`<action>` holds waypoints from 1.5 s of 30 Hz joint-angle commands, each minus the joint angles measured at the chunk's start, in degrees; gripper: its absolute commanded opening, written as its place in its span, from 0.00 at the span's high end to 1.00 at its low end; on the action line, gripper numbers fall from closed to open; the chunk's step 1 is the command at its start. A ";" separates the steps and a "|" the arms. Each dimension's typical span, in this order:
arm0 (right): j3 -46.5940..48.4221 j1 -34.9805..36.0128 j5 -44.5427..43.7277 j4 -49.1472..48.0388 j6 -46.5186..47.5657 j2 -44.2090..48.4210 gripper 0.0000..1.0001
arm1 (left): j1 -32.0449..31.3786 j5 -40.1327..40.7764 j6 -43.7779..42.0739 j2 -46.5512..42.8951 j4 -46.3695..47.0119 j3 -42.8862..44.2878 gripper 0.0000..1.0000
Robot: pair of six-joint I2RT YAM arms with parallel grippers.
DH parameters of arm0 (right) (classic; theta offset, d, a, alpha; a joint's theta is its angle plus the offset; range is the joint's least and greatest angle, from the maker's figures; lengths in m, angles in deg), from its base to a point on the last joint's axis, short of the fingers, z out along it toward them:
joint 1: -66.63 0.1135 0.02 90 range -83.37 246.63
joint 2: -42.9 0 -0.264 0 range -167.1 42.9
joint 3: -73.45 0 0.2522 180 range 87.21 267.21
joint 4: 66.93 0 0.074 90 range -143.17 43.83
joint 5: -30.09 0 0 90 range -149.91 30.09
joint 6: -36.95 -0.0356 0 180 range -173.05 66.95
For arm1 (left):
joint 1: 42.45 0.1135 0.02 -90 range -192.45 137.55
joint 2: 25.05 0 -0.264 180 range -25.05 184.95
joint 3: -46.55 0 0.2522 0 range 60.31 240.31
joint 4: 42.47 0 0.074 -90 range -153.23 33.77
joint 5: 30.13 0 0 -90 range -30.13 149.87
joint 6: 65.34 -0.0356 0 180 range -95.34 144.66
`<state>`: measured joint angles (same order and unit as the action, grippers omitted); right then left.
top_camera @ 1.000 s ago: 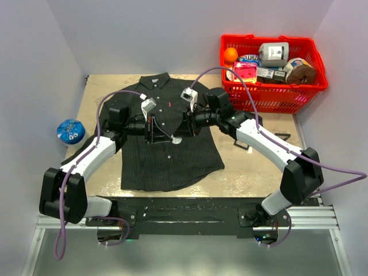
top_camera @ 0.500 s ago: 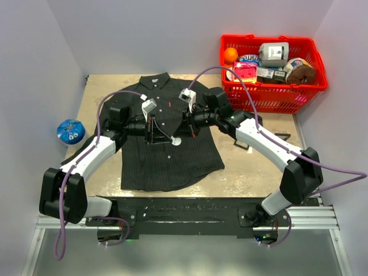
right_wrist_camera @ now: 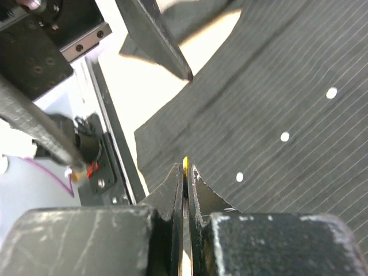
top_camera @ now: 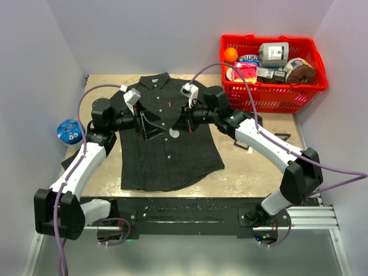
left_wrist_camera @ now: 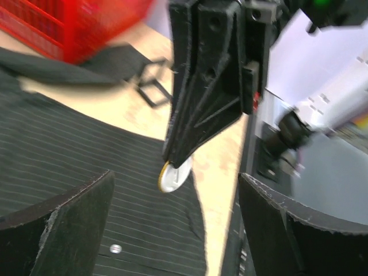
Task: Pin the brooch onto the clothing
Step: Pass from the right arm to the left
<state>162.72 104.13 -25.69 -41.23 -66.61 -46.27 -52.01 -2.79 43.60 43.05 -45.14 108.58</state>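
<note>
The clothing (top_camera: 167, 158) is a dark pinstriped shirt with pale buttons, spread flat on the table; it also shows in the wrist views (left_wrist_camera: 69, 155) (right_wrist_camera: 287, 86). The brooch (top_camera: 174, 133) is a small white disc with a gold rim. My right gripper (top_camera: 180, 127) is shut on it well above the shirt's front. The left wrist view shows the brooch (left_wrist_camera: 174, 175) hanging from the right fingers (left_wrist_camera: 207, 86). Its gold edge (right_wrist_camera: 185, 163) peeks from my right gripper (right_wrist_camera: 185, 170). My left gripper (top_camera: 150, 127) (left_wrist_camera: 176, 192) stands open, apart from the brooch and to the left of it.
A red basket (top_camera: 270, 99) full of groceries stands at the back right. A blue round object (top_camera: 70, 131) lies beyond the table's left edge. A small black frame (top_camera: 241, 144) lies on the tan tabletop right of the shirt.
My left gripper has opened and drawn back to the left, off the brooch. The right gripper has shut on the brooch and holds it alone over the shirt.
</note>
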 commanded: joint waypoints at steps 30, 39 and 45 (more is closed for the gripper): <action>-18.02 2.32 -9.61 -58.79 -31.97 9.71 1.00 | -8.63 39.18 37.39 -6.32 76.18 -33.07 0.16; -18.29 4.16 -10.31 -59.32 -31.70 9.36 1.00 | -10.04 42.26 39.95 -3.32 78.64 -31.84 0.28; -18.81 4.52 -10.84 -59.32 -31.44 9.71 1.00 | -10.83 39.02 39.86 -2.88 81.80 -30.69 0.31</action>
<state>144.66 108.28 -35.00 -97.57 -98.10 -37.39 -62.20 37.56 82.77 39.90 17.00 75.95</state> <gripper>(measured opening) 0.022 0.700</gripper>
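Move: The brooch, already pinched in the right fingertips, sits about 5 cm right of the open left hand, roughly level with it fore and aft and some 4 cm lower. From the right hand point the brooch is about 3 cm left and 1 cm below, with the left hand's open fingers some 8 cm left and 3 cm above. The shirt's middle lies nearly straight under the left hand, about 22 cm down. Upward, about 14 cm, the right hand carries the brooch clear above the left fingers, rolling some 40 degrees so its left-pointing fingertips swing up, and easing slightly back late on; its pinch holds. The left hand, touching nothing, swings up and left about 5 cm, then wavers back almost to its start, its fingers turning forward and tipping upward and narrowing a little from wide open. ##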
